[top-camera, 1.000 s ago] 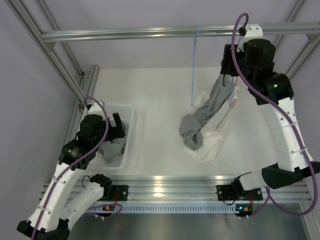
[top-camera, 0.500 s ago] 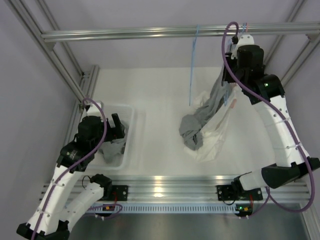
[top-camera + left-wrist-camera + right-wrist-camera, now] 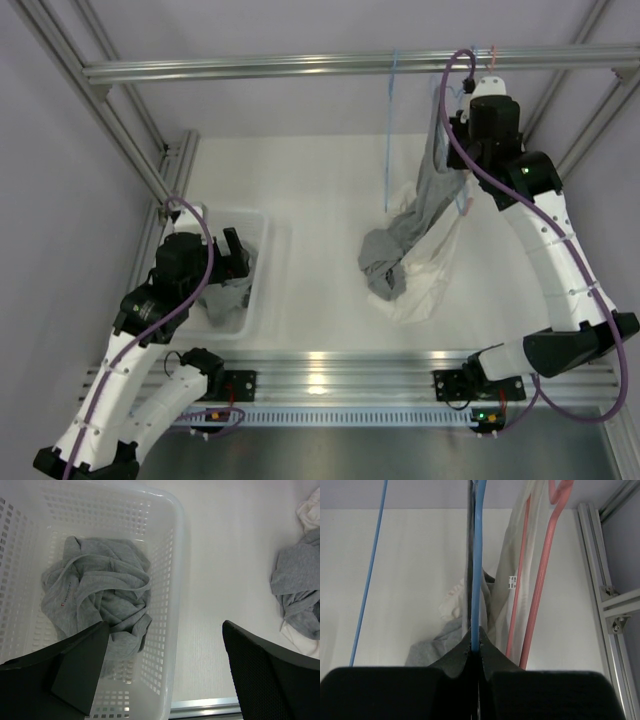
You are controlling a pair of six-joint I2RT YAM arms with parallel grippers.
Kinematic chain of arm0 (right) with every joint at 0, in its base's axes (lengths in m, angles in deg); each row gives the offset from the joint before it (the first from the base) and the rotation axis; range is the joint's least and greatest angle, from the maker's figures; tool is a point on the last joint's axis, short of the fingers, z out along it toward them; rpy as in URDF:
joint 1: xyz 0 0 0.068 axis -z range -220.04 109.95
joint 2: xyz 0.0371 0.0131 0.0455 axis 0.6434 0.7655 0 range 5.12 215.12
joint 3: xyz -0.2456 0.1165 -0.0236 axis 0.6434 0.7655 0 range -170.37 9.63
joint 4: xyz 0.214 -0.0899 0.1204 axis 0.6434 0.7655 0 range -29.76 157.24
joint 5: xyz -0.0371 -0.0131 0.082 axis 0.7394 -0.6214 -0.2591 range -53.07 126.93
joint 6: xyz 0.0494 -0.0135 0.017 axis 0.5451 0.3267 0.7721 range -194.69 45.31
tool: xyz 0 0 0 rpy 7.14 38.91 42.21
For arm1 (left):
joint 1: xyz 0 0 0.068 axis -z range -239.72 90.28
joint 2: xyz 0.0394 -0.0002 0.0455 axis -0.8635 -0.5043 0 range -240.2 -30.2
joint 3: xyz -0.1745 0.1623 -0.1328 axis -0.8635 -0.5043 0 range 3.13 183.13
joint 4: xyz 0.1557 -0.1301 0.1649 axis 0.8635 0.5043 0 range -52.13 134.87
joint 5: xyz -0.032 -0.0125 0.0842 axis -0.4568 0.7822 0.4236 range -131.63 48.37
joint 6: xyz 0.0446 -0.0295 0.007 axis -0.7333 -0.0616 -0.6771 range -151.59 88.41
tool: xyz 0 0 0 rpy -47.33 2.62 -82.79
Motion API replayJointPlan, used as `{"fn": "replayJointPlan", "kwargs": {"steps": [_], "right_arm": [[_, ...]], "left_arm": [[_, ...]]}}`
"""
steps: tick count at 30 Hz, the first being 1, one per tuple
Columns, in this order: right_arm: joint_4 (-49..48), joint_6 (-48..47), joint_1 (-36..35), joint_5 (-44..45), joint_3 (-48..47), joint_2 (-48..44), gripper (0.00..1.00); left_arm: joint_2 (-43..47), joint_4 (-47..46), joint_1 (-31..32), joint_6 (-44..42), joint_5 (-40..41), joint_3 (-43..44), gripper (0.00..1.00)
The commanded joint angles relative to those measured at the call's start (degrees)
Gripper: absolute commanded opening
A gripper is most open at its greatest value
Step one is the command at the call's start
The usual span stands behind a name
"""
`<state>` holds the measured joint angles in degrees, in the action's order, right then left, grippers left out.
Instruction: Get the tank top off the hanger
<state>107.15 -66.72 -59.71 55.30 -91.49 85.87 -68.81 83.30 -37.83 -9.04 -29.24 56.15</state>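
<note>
The grey tank top (image 3: pixel 420 215) hangs stretched from my raised right gripper (image 3: pixel 452 125) down to a bunched heap on the table (image 3: pixel 384 262). In the right wrist view my right gripper (image 3: pixel 476 647) is shut on a blue hanger wire (image 3: pixel 478 555), with the grey fabric edge (image 3: pixel 468 580) pressed beside it. A second thin blue hanger (image 3: pixel 389 130) hangs from the top rail to the left. My left gripper (image 3: pixel 235 250) is open and empty above the white basket (image 3: pixel 170 555); its jaws stand wide apart in the left wrist view (image 3: pixel 165 625).
The basket holds a crumpled grey garment (image 3: pixel 100 595). A pink hanger (image 3: pixel 540 580) carrying a white garment (image 3: pixel 512 565) hangs just right of my right gripper. White cloth (image 3: pixel 432 270) lies under the grey heap. The aluminium rail (image 3: pixel 300 68) runs overhead, with frame posts at the right (image 3: pixel 610 555).
My right gripper has risen and shifted left toward the top rail, pulling the grey top up straighter. The left arm has barely moved.
</note>
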Motion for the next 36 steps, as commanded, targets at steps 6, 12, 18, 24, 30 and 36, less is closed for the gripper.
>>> {"fn": "replayJointPlan", "kwargs": {"steps": [6,12,18,24,30,36], "right_arm": [[-7.35,-1.20,0.94,-1.75,-1.72,-1.82,0.00],[-19.82,-2.78,0.94,-6.24,4.53,-5.60,0.00],[-25.72,-2.87,0.94,-10.98,7.42,-8.32,0.00],[-33.02,-2.61,0.94,-13.97,11.73,-12.02,0.00],[-38.83,-2.34,1.03,-15.55,14.81,-14.57,0.00],[-39.01,0.20,1.03,-19.15,18.23,-20.53,0.00]], "left_arm": [[0.91,-3.07,0.08,-0.31,-1.13,-0.46,0.99],[1.17,-3.07,0.00,-0.22,-1.31,-0.54,0.99],[1.61,-3.33,0.00,-0.22,-1.31,-0.72,0.99],[1.78,-3.33,0.00,-0.31,-1.40,-0.63,0.99],[1.78,-3.42,0.00,-0.31,-1.57,-0.72,0.99],[1.96,-4.29,0.08,-1.71,-7.61,0.33,0.99]]}}
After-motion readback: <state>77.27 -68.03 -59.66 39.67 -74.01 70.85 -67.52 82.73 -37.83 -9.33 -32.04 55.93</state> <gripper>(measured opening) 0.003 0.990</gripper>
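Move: Straight ahead of the right hand, about 15 cm out and 12 cm up, is the spot on the rail where its blue hanger hooks on. The grey tank top's middle lies 5 cm ahead, 6 cm left and 17 cm below. The empty blue hanger hangs 10 cm ahead and 13 cm left, the pink hanger 8 cm ahead and 6 cm right, both near hand height. That hooking spot is some 30 cm ahead, 43 cm right and 26 cm above the left hand. Lifting the blue hanger it already pinches, the right hand rises about 8 cm, most of it late, while shifting some 4 cm left and at the end easing a little back from the rail. Its fingers stay shut on the wire as the wrist tips them up about 25 degrees to level and turns counter-clockwise, carrying the hook up over the rail. ##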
